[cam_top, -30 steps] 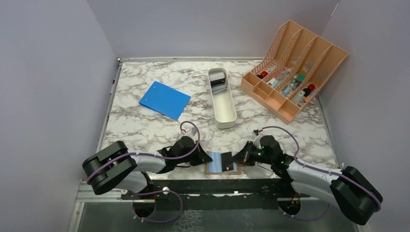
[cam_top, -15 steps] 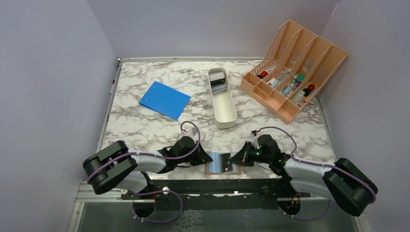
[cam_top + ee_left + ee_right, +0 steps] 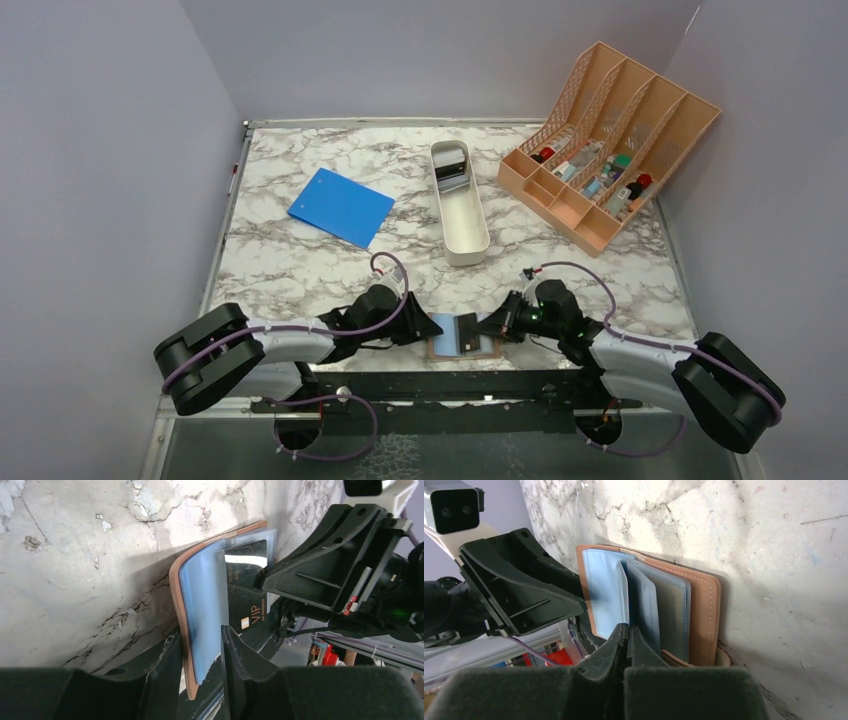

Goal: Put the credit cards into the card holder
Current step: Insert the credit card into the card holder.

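The brown card holder (image 3: 432, 352) lies open at the table's near edge, pale blue inside (image 3: 200, 590) (image 3: 704, 610). A black credit card (image 3: 245, 600) marked VIP sits in a clear inner sleeve and shows as a dark patch from above (image 3: 468, 335). My left gripper (image 3: 425, 328) (image 3: 200, 635) is open, its jaws on either side of the holder's left flap with a gap. My right gripper (image 3: 490, 325) (image 3: 627, 626) is shut, its tips pinching the edge of an inner sleeve. More credit cards (image 3: 452, 170) stand in the far end of the white tray.
A long white tray (image 3: 465, 250) stands mid-table. The blue notebook (image 3: 342, 207) lies at the back left and the peach lattice organiser (image 3: 610, 140) at the back right. A black rail runs just below the card holder along the table's near edge.
My left gripper's jaws have opened off the holder's left flap, and that arm's elbow has swung left. The right gripper stays shut at the holder, shifted slightly.
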Motion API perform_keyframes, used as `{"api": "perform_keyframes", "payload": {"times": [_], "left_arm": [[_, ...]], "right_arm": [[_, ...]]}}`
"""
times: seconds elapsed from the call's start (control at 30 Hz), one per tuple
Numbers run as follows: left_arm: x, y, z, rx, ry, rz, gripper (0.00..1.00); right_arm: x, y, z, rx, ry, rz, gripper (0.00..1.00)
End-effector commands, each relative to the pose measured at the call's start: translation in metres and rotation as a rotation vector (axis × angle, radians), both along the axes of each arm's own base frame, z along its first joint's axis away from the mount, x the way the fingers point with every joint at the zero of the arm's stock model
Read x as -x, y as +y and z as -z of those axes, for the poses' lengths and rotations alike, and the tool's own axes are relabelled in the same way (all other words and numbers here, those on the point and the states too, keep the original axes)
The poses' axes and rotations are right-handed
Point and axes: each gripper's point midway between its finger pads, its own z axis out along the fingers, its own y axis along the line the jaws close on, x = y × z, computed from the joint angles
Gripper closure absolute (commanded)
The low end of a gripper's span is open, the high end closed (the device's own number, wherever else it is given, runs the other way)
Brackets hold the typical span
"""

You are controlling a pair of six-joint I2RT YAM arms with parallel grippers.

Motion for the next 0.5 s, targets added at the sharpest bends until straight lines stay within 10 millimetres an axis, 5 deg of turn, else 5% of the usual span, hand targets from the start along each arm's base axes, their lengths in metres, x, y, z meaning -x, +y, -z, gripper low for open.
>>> {"api": "perform_keyframes", "payload": {"times": [0.0, 0.27, 0.47], "left_arm": [[0.0056, 0.0022, -0.0071, 0.034, -0.002, 0.001, 0.64], [0.0069, 0.0001, 0.0007, 0.006, 0.011, 0.018, 0.89], [0.0058, -0.0040, 0.0008, -0.002, 0.002, 0.030, 0.89]], "right_arm": [[0.0002, -0.0065, 0.0108, 0.025, 0.011, 0.038, 0.99], [-0.0028, -0.0018, 0.0123, 0.030, 0.020, 0.025, 0.98], [-0.0033, 0.0002, 0.0137, 0.043, 0.018, 0.009, 0.97]]}}
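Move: At the left fingertips, still parted astride it, is the left edge of the open card holder; the holder's middle lies some 7 cm to this hand's right, level fore and aft, about 2 cm lower. The black card sits at the holder's middle, roughly 2 cm left and 1 cm back of the right hand point, 1 cm lower. From the left hand the white tray is about 27 cm ahead and 5 cm right, the blue folder 27 cm ahead and 20 cm left. Closing on the card holder's left edge, the left fingers come to pinch it while the hand first lifts about 0.5 cm, then sinks roughly 1 cm, easing slightly back and left. The right hand, fingers still shut at the black card's right edge, goes down about 1 cm against the card and its sleeve, tipping only slightly. ##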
